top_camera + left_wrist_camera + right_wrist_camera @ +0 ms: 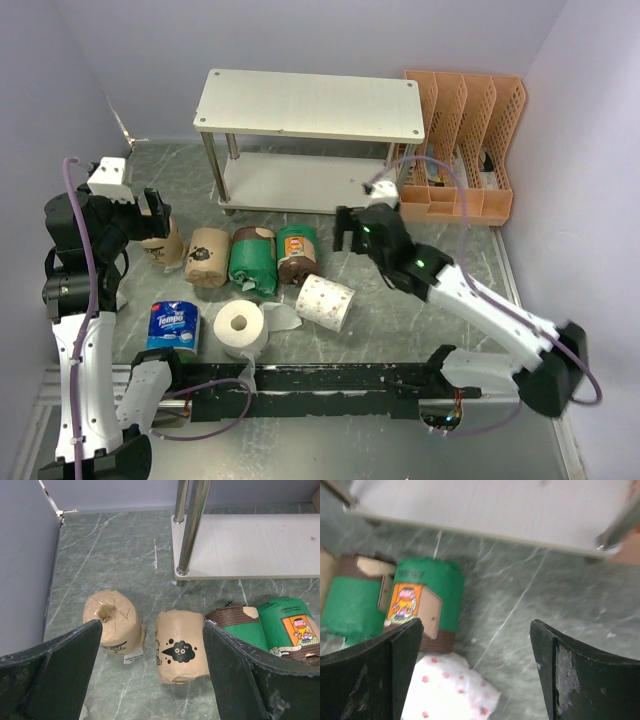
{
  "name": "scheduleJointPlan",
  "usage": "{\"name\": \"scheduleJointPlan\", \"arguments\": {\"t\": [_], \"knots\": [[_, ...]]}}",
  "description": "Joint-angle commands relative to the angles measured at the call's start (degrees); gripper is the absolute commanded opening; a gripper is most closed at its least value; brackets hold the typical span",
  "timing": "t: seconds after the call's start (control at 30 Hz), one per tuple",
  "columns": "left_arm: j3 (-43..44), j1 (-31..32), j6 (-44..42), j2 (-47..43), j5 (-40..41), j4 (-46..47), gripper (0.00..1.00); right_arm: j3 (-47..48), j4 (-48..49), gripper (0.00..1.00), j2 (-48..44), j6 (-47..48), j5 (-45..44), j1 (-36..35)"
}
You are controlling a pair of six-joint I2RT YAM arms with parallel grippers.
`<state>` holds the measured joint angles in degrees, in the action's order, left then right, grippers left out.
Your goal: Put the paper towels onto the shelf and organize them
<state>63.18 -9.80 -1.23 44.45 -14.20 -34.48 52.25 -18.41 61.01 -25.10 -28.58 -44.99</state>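
The shelf point(310, 105) stands at the back, both boards bare. On the table in front lie two tan rolls point(207, 257), two green rolls point(252, 260), two white rolls point(325, 302) and the blue Tempo roll point(173, 328). My left gripper point(150, 215) is open and empty, hovering over the tan rolls. In the left wrist view its gripper point(152, 675) frames the lying tan roll point(182, 647), with the upright one point(112, 622) to the left. My right gripper point(348, 232) is open and empty above bare table beside a green roll point(427, 597) and the dotted white roll point(450, 692).
An orange slotted file rack point(465, 140) stands right of the shelf. Walls close in at the left, back and right. A black rail point(330, 385) runs along the near edge between the arm bases. The shelf's lower board point(250, 545) and metal posts point(192, 525) are just beyond the rolls.
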Motion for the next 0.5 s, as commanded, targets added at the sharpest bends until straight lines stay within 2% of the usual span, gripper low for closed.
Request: {"name": "scheduleJointPlan", "arguments": {"t": [0.0, 0.07, 0.1, 0.23, 0.47], "knots": [[-0.1, -0.9, -0.1, -1.0, 0.4, 2.1, 0.94, 12.3, -11.6, 0.88, 15.3, -5.7, 6.0, -7.9], [-0.5, -0.8, -0.4, -1.2, 1.1, 2.3, 0.94, 19.4, -19.1, 0.89, 22.5, -9.5, -4.8, -14.1], [-0.7, -0.9, -0.5, -1.3, 1.5, 2.3, 0.94, 22.6, -22.0, 0.89, 25.6, -10.7, -6.5, -15.7], [-1.0, -0.8, -0.5, -1.4, 1.8, 2.7, 0.94, 32.0, -26.9, 0.89, 34.9, -11.8, -8.2, -18.5], [-1.2, -0.1, -1.2, -1.8, 3.5, 2.5, 0.93, 41.8, -37.8, 0.85, 42.5, -16.6, -12.5, -19.8]]}}
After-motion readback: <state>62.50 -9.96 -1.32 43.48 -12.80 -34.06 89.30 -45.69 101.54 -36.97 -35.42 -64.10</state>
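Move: Some 14 cm to the right hand's left, 5 cm farther out and 17 cm below lies the cartoon-label green roll; from the left hand it is about 24 cm right, 6 cm ahead and 27 cm down. The plain green roll lies roughly 10 cm left of the cartoon-label roll and level with it. From the right hand, the floral roll is 7 cm left and 6 cm back, and the lower shelf board's middle 10 cm left, 22 cm ahead. Sweeping fast to its left by about 15 cm, the right hand comes in towards the cartoon-label green roll, sinking some 6 cm and drawing back about 3 cm on the way, then nearly stops. The wrist tips the fingers farther down and rolls its left side lower, each under 20 degrees; the fingers stay wide open, with no touch to be seen. ##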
